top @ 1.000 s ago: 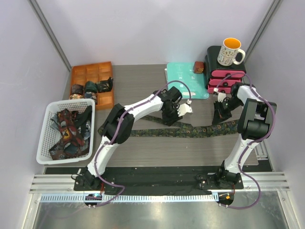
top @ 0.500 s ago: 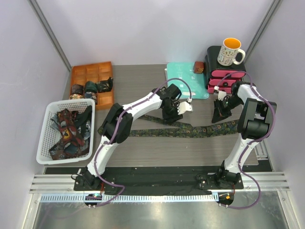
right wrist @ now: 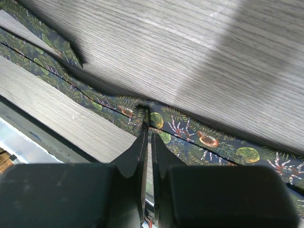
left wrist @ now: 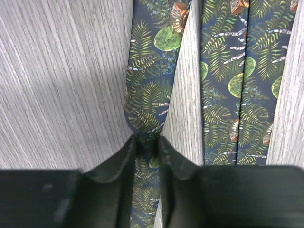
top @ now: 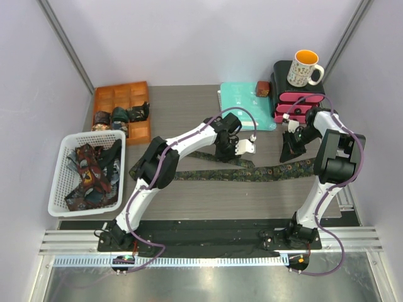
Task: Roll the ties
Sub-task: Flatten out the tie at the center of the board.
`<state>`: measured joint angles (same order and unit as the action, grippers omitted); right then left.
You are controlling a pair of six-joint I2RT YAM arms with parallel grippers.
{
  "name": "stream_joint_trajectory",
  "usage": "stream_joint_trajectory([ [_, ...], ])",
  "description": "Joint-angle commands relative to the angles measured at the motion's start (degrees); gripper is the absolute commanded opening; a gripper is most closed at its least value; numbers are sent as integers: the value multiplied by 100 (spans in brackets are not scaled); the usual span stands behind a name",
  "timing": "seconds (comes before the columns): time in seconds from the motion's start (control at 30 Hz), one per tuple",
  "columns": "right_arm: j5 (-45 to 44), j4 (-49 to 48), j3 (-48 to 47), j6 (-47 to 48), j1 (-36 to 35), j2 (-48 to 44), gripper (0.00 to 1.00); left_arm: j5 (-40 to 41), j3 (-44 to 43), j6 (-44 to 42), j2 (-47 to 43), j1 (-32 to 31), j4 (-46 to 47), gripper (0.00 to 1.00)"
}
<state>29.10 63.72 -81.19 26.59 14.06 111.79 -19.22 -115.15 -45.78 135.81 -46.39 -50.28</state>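
One tie point(top: 264, 171), dark with green fern and lily-pad print, lies flat across the middle of the table, doubled so a narrow strip runs beside a wider one. My left gripper point(top: 221, 153) is down on the narrow strip. In the left wrist view that gripper point(left wrist: 147, 142) is shut on the narrow strip point(left wrist: 148, 95), with the wide strip point(left wrist: 242, 71) flat to its right. My right gripper point(top: 291, 154) is at the tie's right end. In the right wrist view it point(right wrist: 147, 124) pinches a raised fold of the tie point(right wrist: 209, 137).
A white basket point(top: 63, 182) at the left holds several loose ties point(top: 94, 176). An orange compartment tray point(top: 119, 94) behind it holds rolled ties point(top: 119, 115). A teal folder point(top: 242, 104), pink drawers point(top: 296, 104) and a mug point(top: 304, 68) stand at the back right.
My left wrist has turned a little and shifted slightly toward the front over the narrow strip. The right arm and the tie's right end have stayed put.
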Motion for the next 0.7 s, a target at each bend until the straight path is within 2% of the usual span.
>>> stream_joint_trajectory([
  [0.0, 87, 123, -73, 4, 26, -140, 13, 95, 46, -54, 192, 7, -324, 17],
  [0.17, 87, 114, -3, 22, 26, -175, 13, 24, -427, 499, -168, 16, -438, 6],
  [0.2, 78, 97, 15, 30, 26, -184, 13, -20, -533, 578, -256, -10, -552, 1],
  [0.37, 78, 70, 15, -40, 44, -219, 13, -12, -666, 1183, -476, -124, -887, 0],
  [0.67, 52, 8, 33, -136, 105, -298, 13, 384, -992, 2546, -607, -204, -791, 0],
])
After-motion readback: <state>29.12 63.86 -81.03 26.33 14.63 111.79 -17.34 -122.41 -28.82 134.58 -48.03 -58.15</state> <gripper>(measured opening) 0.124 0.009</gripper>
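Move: My left fingers are already astride the tie's upper strip, low over the board, with the cloth at or a centimetre below the hand point. That strip's free end lies about 9 cm to the right and 2 cm back. The tie's long doubled strip runs some 6 cm straight back, and the teal folder is centred about 20 cm ahead and 8 cm right. From my right hand, the pinch spot is roughly 20 cm left, about level fore and aft, and 4 cm below. I close my left fingers fully on the upper strip, pinching it across its width. Keeping that grip, I lift it about 4 cm off the board and ease it 2 cm back towards the long strip, while my wrist turns some 15 degrees counter-clockwise. ##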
